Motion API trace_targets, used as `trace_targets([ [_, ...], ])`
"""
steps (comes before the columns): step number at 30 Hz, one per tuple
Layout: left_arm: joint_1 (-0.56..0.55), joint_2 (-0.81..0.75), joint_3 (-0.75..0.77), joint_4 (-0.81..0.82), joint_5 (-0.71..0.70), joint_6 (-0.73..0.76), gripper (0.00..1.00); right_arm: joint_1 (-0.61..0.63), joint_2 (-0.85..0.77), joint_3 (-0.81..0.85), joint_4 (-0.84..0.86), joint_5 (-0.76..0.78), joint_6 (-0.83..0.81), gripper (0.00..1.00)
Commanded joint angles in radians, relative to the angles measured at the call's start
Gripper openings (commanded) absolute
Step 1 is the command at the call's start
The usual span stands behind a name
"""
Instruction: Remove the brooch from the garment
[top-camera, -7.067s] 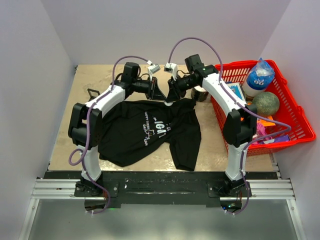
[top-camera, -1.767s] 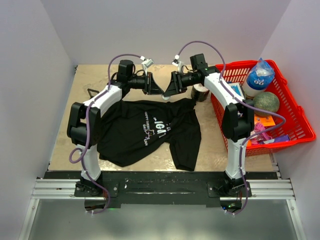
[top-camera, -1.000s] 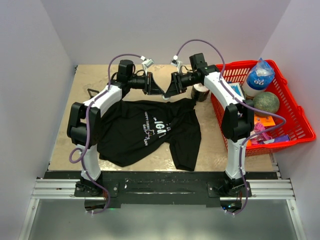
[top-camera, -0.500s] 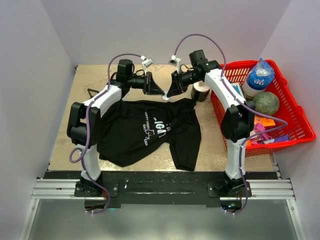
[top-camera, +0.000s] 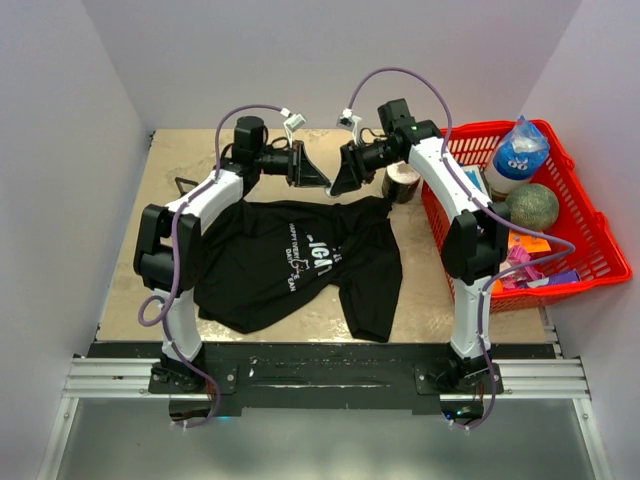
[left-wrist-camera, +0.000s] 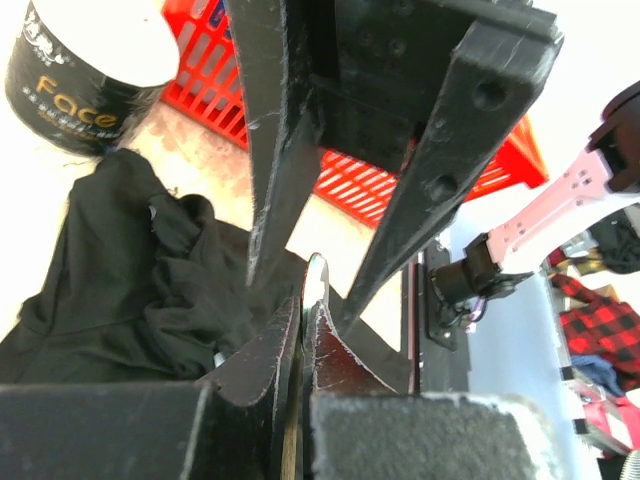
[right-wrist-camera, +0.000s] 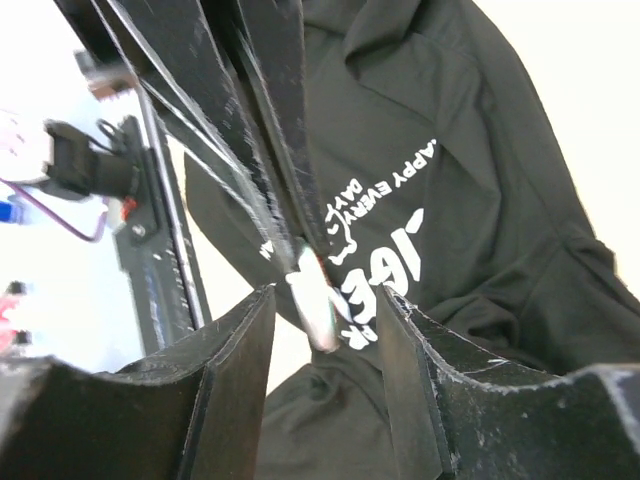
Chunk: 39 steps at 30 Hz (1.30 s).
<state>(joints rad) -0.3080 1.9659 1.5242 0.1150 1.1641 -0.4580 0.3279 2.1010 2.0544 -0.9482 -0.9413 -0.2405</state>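
The garment (top-camera: 290, 255), a black T-shirt with white lettering, lies spread on the table, also seen in the right wrist view (right-wrist-camera: 470, 150) and the left wrist view (left-wrist-camera: 130, 270). Both grippers meet tip to tip just above its collar. My left gripper (top-camera: 322, 183) (left-wrist-camera: 305, 300) is shut on the brooch (right-wrist-camera: 318, 300) (left-wrist-camera: 316, 275), a small thin white disc with a shiny edge, held clear of the cloth. My right gripper (top-camera: 338, 185) (right-wrist-camera: 323, 293) is open, one finger on each side of the brooch with a gap on both sides.
A red basket (top-camera: 590, 255) at the right holds a bottle (top-camera: 518, 150), a ball (top-camera: 531, 205) and other items. A dark jar (top-camera: 403, 180) (left-wrist-camera: 85, 70) stands beside it, just behind my right gripper. A thin black open-frame piece (top-camera: 186, 185) lies on the table at far left.
Both grippers have risen a little. The right wrist has lifted slightly over the last second. The shirt has not moved.
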Motion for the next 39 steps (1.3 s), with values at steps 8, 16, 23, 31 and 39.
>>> trace_targets([
  [8,-0.034,-0.091,0.117,-0.318,-0.187,0.315,0.0,-0.006,-0.047,-0.024,0.074,0.088,0.142,0.39],
  [16,-0.04,-0.105,0.099,-0.307,-0.152,0.308,0.0,-0.006,-0.042,-0.013,0.057,0.038,0.06,0.16],
  [23,-0.022,-0.101,0.091,-0.307,-0.101,0.32,0.27,-0.006,-0.05,0.003,0.029,0.035,-0.017,0.13],
  [31,0.009,-0.088,0.071,-0.255,-0.034,0.286,0.31,-0.006,-0.047,0.001,0.034,0.041,-0.01,0.12],
  [39,0.02,-0.075,0.06,-0.216,-0.017,0.249,0.26,-0.004,-0.039,0.02,0.04,0.032,0.006,0.12],
])
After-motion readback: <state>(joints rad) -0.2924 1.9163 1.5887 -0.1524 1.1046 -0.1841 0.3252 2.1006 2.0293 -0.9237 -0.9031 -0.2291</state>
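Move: The brooch is in the left hand's shut fingertips, about 2 cm to the right of that hand's point and 1 cm back, in mid-air. From the open right hand it lies about 2 cm left, 1 cm back and 1 cm lower, in line with the finger gap. The black can stands some 17 cm right of the right hand, 3 cm farther out and 16 cm lower. The garment's middle lies roughly 17 cm back, 7 cm left and 20 cm below the left hand. The brooch changes hands: the right hand eases down about 1 cm and slightly forward around the disc, its fingers closing from half open to pinch it. The left hand keeps its grip at first, tipping its fingertips down some 10 degrees, then opens its fingers part way, lets go and draws back left about 1.5 cm, rising slightly at the end. ##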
